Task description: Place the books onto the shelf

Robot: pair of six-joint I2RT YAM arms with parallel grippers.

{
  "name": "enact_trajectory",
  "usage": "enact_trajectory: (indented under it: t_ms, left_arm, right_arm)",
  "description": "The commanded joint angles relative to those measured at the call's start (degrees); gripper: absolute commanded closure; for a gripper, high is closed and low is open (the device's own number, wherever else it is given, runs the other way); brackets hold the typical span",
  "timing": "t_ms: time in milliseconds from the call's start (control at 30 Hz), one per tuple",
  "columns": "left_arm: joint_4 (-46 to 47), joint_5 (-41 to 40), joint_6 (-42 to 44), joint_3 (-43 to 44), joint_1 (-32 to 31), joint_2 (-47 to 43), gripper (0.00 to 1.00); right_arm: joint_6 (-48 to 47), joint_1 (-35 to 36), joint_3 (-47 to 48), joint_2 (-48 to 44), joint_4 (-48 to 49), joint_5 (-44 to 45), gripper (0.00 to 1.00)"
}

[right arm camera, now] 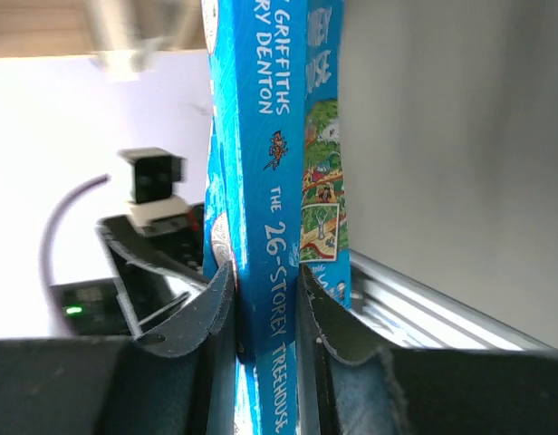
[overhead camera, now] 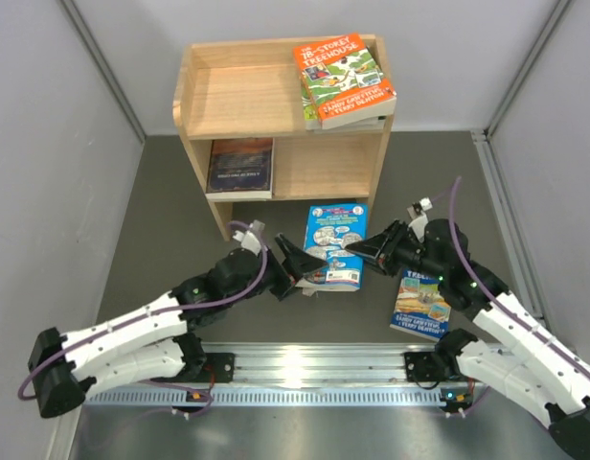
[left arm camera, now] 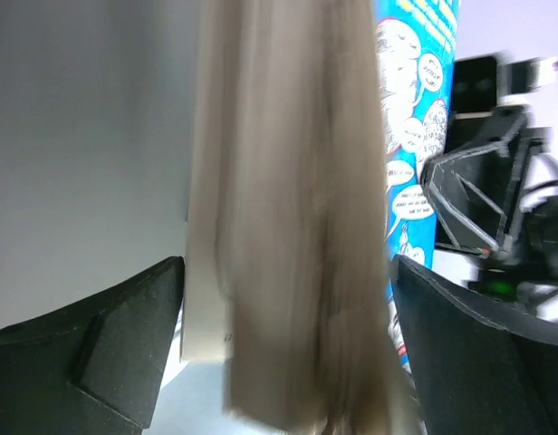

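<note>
The wooden shelf point(overhead camera: 281, 105) stands at the back, with a stack of green and orange books point(overhead camera: 343, 81) on its top right and a dark book point(overhead camera: 240, 166) on its lower tier. A blue book point(overhead camera: 335, 244) sits between both grippers at the table's middle. My right gripper point(overhead camera: 360, 255) point(right arm camera: 265, 281) is shut on its spine point(right arm camera: 272, 181), which reads "26-Storey Treehouse". My left gripper point(overhead camera: 297, 263) point(left arm camera: 283, 272) is open, its fingers wide on either side of the book's blurred page edges point(left arm camera: 293, 227). A second blue book point(overhead camera: 421, 305) lies flat under the right arm.
The shelf's top left and lower right are bare wood. Grey walls close in the table on both sides. A metal rail point(overhead camera: 305, 369) carrying both arm bases runs along the near edge.
</note>
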Motion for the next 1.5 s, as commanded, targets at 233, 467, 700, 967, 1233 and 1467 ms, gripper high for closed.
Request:
enact_trajectory:
  t_ms: [233,467,700,967,1233,1467]
  left_arm:
    - [-3.13,-6.57,-4.96,-5.71,-0.60,-12.82,0.01]
    - [0.38,-6.49,-6.01,-5.89,-0.60,-12.39,0.01]
    - [2.76,-6.66,-7.68,-8.34,-0.60,-14.31,0.01]
    - [5.48,-6.84,-9.27,-9.76,-0.60,-16.17,0.01]
    - [15.49,-7.89,-13.13,-11.77,-0.60,-16.87,0.01]
    - [17.96,-9.29,-15.06,-10.46,-0.60,-17.40,0.01]
  right_arm:
    - [18.39,0.12,0.11,-3.12,28.70,-0.52,1.00]
    - [25.85,0.65,-3.14,-2.86,41.25,1.76,1.00]
    - [29.39,1.70,-5.26,-3.12,47.17,4.83,1.00]
    - [30.18,5.21,-8.07,-2.69,51.03,9.49,1.00]
    - [30.35,14.53,-10.27,2.67,63.23,16.97,1.00]
    - [34.13,17.96,-10.45,10.49,80.87,22.24,1.00]
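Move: The right hand holds the blue 26-storey book by its spine. The shelf's free lower-board space lies about 20 cm ahead, 7 cm left and slightly above it; the dark book there is some 24 cm left, 20 cm ahead and a little higher. The blue-and-yellow book on the table is roughly 18 cm right, 8 cm back and 17 cm down. For the open left hand, the blue book's middle is about 5 cm ahead, 6 cm right, roughly level. The right hand keeps its pinch on the blue book's spine and lifts it about 10 cm, rolling its left side up some 40 degrees as it goes and easing roughly 5 cm to the left mostly in the last half second, towards the shelf's lower board. The left hand goes along with it, wide open and still straddling the page edge without closing, rising in two stages with a pause between, drifting left and tipping its fingers upward. ##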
